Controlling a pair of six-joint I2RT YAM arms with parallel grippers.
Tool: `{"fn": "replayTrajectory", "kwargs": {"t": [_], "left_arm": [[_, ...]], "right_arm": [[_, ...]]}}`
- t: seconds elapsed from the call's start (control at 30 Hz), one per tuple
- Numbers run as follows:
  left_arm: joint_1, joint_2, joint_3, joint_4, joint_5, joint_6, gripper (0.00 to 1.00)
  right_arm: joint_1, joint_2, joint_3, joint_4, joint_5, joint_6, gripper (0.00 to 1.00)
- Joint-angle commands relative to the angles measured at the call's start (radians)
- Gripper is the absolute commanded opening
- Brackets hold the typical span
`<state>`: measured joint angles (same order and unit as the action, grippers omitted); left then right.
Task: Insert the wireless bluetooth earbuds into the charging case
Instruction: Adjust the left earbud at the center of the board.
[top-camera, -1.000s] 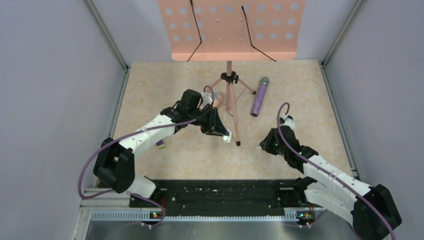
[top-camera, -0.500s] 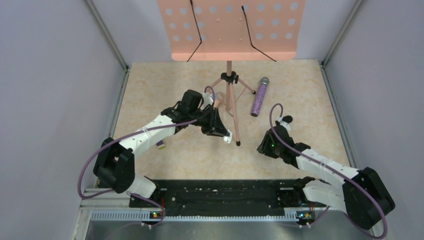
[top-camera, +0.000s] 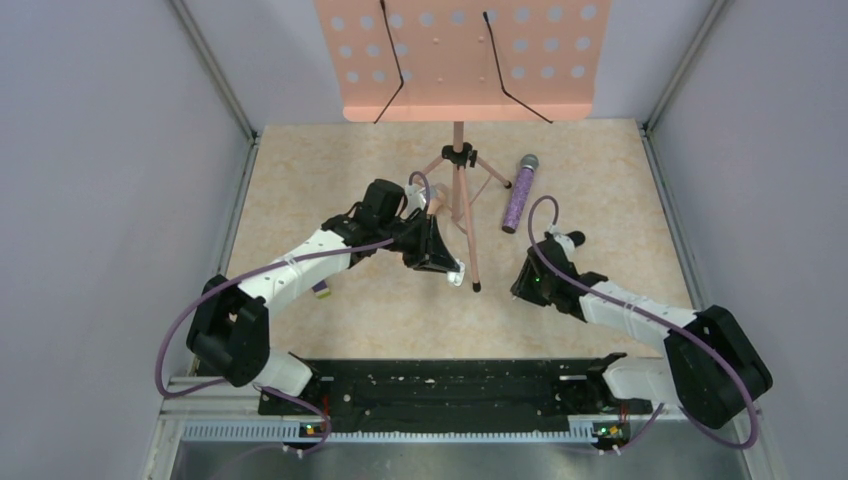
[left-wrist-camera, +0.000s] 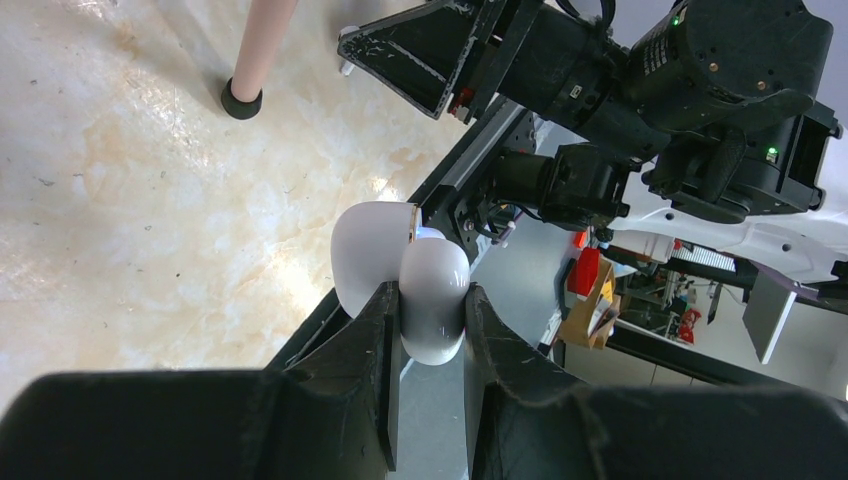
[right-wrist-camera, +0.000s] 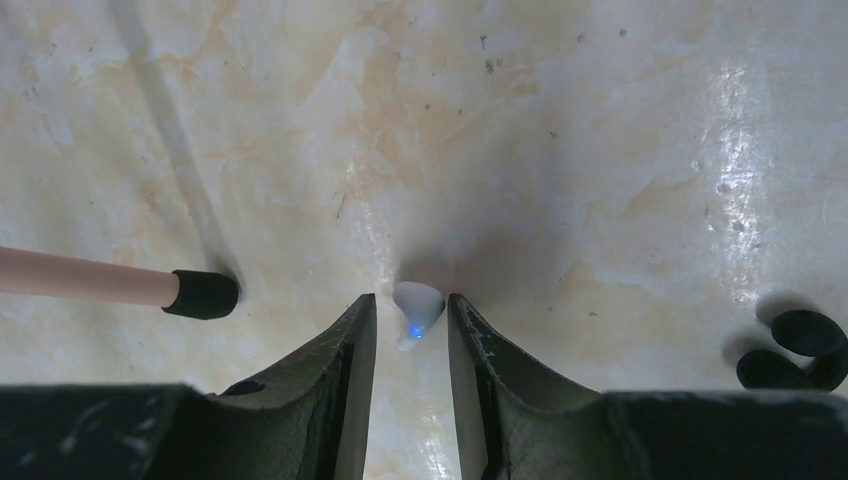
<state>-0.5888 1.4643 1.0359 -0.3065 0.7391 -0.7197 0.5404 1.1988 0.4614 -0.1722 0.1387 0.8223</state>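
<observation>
My left gripper (left-wrist-camera: 432, 292) is shut on the charging case (left-wrist-camera: 436, 270), which is glossy white here, with its lid (left-wrist-camera: 365, 250) hinged open to the left. In the top view that gripper (top-camera: 452, 270) holds the case (top-camera: 457, 276) above the table, beside the stand's leg. One tiny white earbud (right-wrist-camera: 418, 303) with a blue light lies on the table. My right gripper (right-wrist-camera: 411, 298) is open around it, fingertips down at the surface. The bud sits close against the right finger, with a gap to the left finger. In the top view the right gripper (top-camera: 522, 290) hides most of the bud.
A pink music stand (top-camera: 458, 190) stands at the back middle; one tripod foot (right-wrist-camera: 202, 294) rests just left of my right fingers. A glittery purple microphone (top-camera: 520, 192) lies right of the stand. A small purple-and-yellow cube (top-camera: 321, 289) sits under the left arm. Black loops (right-wrist-camera: 800, 345) lie at the right.
The right arm has lowered its gripper toward the table. The left arm and the case have not moved.
</observation>
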Motion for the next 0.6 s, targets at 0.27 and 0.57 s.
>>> {"fn": "replayTrajectory", "kwargs": {"t": [0.27, 0.57], "left_arm": [[-0.003, -0.034, -0.002, 0.053, 0.006, 0.003, 0.00], [-0.003, -0.025, 0.008, 0.050, 0.008, 0.006, 0.00]], "right_arm": [[-0.002, 0.051, 0.073, -0.010, 0.031, -0.038, 0.00], [-0.002, -0.093, 0.126, -0.104, 0.040, -0.072, 0.00]]}}
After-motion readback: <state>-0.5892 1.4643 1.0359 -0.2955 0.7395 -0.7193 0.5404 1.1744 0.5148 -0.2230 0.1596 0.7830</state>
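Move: The left earbud lies on the board practically between the right hand's fingertips, about 1 cm ahead and 1 cm below. The tripod foot stands some 8 cm to that hand's left and 2 cm farther out; the black clip lies roughly 11 cm to its right and 1 cm nearer, both about 1 cm below. From the left hand, which holds the open charging case, the earbud is about 15 cm right, 5 cm back and 16 cm below. Forward low over the board by about 1 cm, the right hand brings its partly open fingers fully around the left earbud and closes them almost shut, pinching it between the tips. It then rises roughly 2 cm, easing back very slightly, with its grip kept and the wrist nearly unturned. The left hand holds the charging case still. ##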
